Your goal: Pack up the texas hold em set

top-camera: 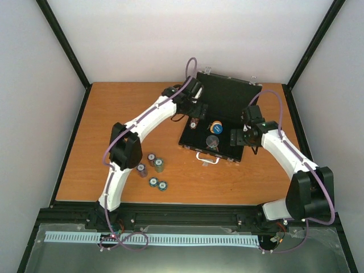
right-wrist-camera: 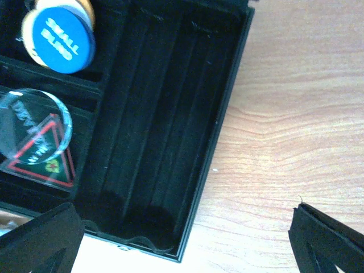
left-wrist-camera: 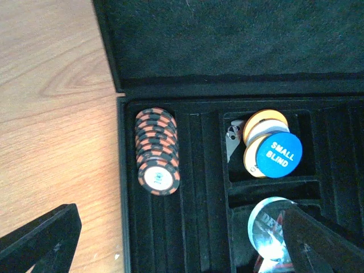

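Observation:
The black case (top-camera: 224, 149) lies open at the back middle of the table, lid (top-camera: 227, 94) raised behind it. A row of orange-and-black chips (left-wrist-camera: 157, 151) lies in its leftmost groove. My left gripper (left-wrist-camera: 179, 244) hovers open above the case's left side, holding nothing. The blue "small blind" disc (left-wrist-camera: 278, 155) rests on yellow discs in a middle pocket. Nearer, a clear round disc (right-wrist-camera: 28, 111) covers a dark triangular token (right-wrist-camera: 48, 162). My right gripper (right-wrist-camera: 185, 244) hangs open and empty over the case's near right corner. Several small chip stacks (top-camera: 154, 162) stand on the table.
The grooves (right-wrist-camera: 165, 114) on the case's right side hold nothing. The white handle (top-camera: 207, 158) sticks out of the case's near edge. The loose chip stacks sit beside the left arm's elbow (top-camera: 126, 149). Black frame posts and white walls enclose the wooden table (top-camera: 114, 114).

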You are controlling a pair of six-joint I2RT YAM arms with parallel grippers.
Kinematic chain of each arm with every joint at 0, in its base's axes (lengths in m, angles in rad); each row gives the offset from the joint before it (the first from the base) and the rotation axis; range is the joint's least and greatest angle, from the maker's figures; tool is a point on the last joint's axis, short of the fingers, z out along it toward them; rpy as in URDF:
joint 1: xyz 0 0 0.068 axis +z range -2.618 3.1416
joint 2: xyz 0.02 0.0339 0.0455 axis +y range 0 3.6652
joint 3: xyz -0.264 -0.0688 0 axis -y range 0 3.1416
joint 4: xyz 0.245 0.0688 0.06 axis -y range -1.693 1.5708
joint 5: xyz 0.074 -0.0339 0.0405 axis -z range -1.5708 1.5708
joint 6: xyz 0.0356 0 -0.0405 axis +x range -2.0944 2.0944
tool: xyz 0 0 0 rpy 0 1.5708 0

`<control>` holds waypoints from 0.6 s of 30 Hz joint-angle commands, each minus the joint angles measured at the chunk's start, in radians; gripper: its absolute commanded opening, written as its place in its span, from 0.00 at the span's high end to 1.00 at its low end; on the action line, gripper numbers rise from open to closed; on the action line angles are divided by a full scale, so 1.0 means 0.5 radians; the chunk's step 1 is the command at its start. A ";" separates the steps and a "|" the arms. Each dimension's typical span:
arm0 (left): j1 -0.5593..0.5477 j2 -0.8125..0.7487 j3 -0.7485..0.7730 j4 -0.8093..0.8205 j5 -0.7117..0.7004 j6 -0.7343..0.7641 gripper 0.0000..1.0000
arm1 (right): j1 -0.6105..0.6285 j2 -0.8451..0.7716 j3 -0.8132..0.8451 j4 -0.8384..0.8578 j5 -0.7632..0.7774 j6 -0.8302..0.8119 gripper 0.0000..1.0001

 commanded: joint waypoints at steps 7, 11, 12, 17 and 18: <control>0.218 -0.677 -0.448 -0.319 -0.357 -0.246 0.00 | 0.006 -0.196 0.121 -0.052 -0.366 -0.046 0.00; 0.348 -1.009 -0.808 -0.395 -0.537 -0.347 0.00 | 0.224 -0.162 0.207 -0.049 -0.351 -0.043 0.00; 0.371 -1.076 -0.885 -0.409 -0.572 -0.360 0.00 | 0.291 -0.137 0.244 -0.046 -0.356 -0.033 0.00; 0.435 -1.323 -1.106 -0.529 -0.785 -0.440 0.00 | 0.662 0.087 0.502 -0.025 -0.380 -0.012 0.00; 0.438 -1.374 -1.145 -0.550 -0.845 -0.462 0.00 | 0.721 0.142 0.551 -0.018 -0.391 -0.014 0.00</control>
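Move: The orange chip stack lies in the case almost straight beneath the left hand, roughly 11 cm down. From that hand the green stack stands about 21 cm back and 16 cm left, the brown stack 19 back, 19 left, the purple one 22 back, 23 left. From the right hand the green stack is some 39 cm left, 7 back and 8 lower; the dealer disc in the case lies 15 cm left, 4 ahead. Rising clear of the case first, the left hand then sweeps fast to the left and somewhat back, about 23 cm sideways, over bare table towards the standing stacks, its wrist turning some 30 degrees counter-clockwise. The right hand lifts too, then swings left about 12 cm over the case, turning counter-clockwise, with its left side rising. Both stay empty and wide open, touching nothing. ##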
